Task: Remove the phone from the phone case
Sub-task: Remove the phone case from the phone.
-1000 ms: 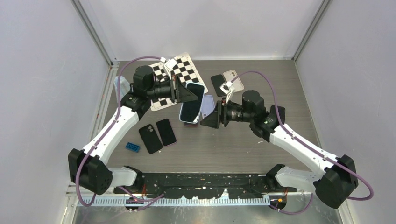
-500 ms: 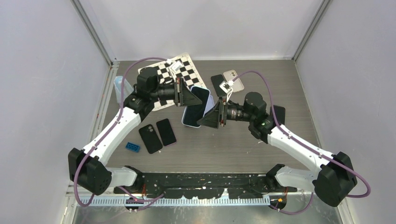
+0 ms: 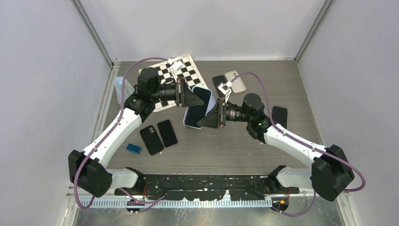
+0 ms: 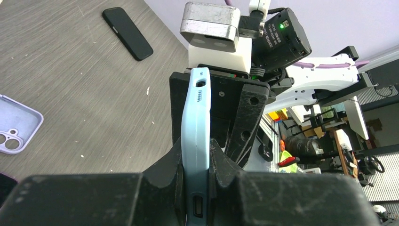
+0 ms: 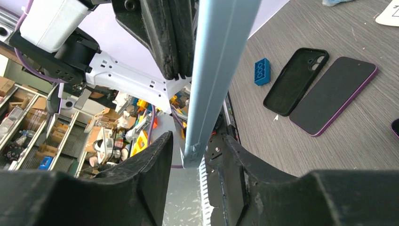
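Observation:
The phone sits in its light blue phone case, held tilted above the table's middle, with its dark screen showing in the top view. My left gripper is shut on the case's upper left part. The left wrist view shows the case edge-on, pinched between both fingers of that gripper. My right gripper has come in from the right. In the right wrist view the case's edge runs between its open jaws, with a gap on both sides.
On the table lie a black case, a dark phone, a blue brick, a checkerboard, a black phone, a beige case, another black phone and a lilac case.
My right gripper has moved left until its fingers straddle the case, and its jaws have narrowed. The left gripper shifted the phone slightly right, then held still.

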`<state>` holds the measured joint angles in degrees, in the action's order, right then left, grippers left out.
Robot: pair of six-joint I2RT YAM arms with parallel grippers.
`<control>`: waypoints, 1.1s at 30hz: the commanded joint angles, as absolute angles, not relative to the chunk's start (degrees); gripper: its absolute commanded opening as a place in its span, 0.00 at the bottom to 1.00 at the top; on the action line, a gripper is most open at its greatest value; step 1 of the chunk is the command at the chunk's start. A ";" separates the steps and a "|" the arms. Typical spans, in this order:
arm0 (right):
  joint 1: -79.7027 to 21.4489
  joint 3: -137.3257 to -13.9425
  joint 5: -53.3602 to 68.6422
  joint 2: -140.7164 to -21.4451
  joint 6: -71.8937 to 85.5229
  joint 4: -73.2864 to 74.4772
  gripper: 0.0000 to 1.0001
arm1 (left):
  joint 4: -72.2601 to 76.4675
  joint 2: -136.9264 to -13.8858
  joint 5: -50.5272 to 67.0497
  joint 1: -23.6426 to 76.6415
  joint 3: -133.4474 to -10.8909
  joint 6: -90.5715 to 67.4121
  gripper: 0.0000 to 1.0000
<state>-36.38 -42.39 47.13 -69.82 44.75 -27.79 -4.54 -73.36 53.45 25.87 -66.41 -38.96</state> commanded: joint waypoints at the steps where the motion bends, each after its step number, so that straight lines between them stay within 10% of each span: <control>1: -36.55 -41.87 48.97 -70.15 44.57 -31.91 0.49 | -0.35 -70.31 53.38 26.02 -69.44 -39.43 0.00; 12: -36.55 -40.67 51.08 -70.81 43.64 -32.41 0.47 | -0.36 -69.12 50.39 26.02 -69.08 -38.76 0.00; 33: -36.56 -45.40 48.79 -69.35 31.11 -22.81 0.01 | -10.00 -73.97 44.04 26.02 -73.21 -54.54 0.00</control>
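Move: My left hand holds the phone in its pale blue case near the far end, its middle about 3 cm back from this hand and 2 cm lower. My right hand, half open around the near-end corner, has that middle some 7 cm ahead, level sideways and 3 cm higher. On the table about 25 cm below my right hand, the lavender case lies 17 cm ahead and 5 cm right, a dark phone 13 cm ahead and 4 cm left, and a purple-edged phone 4 cm ahead and 16 cm left. I ease my half-open right fingers about 1 cm back and 1 cm down at the near-end corner, then shut them until they pinch it firmly, and start to lift them slightly. Meanwhile my left hand keeps its grip near the far end, drifting about 1 cm up and forward and turning some 5 degrees counter-clockwise. ##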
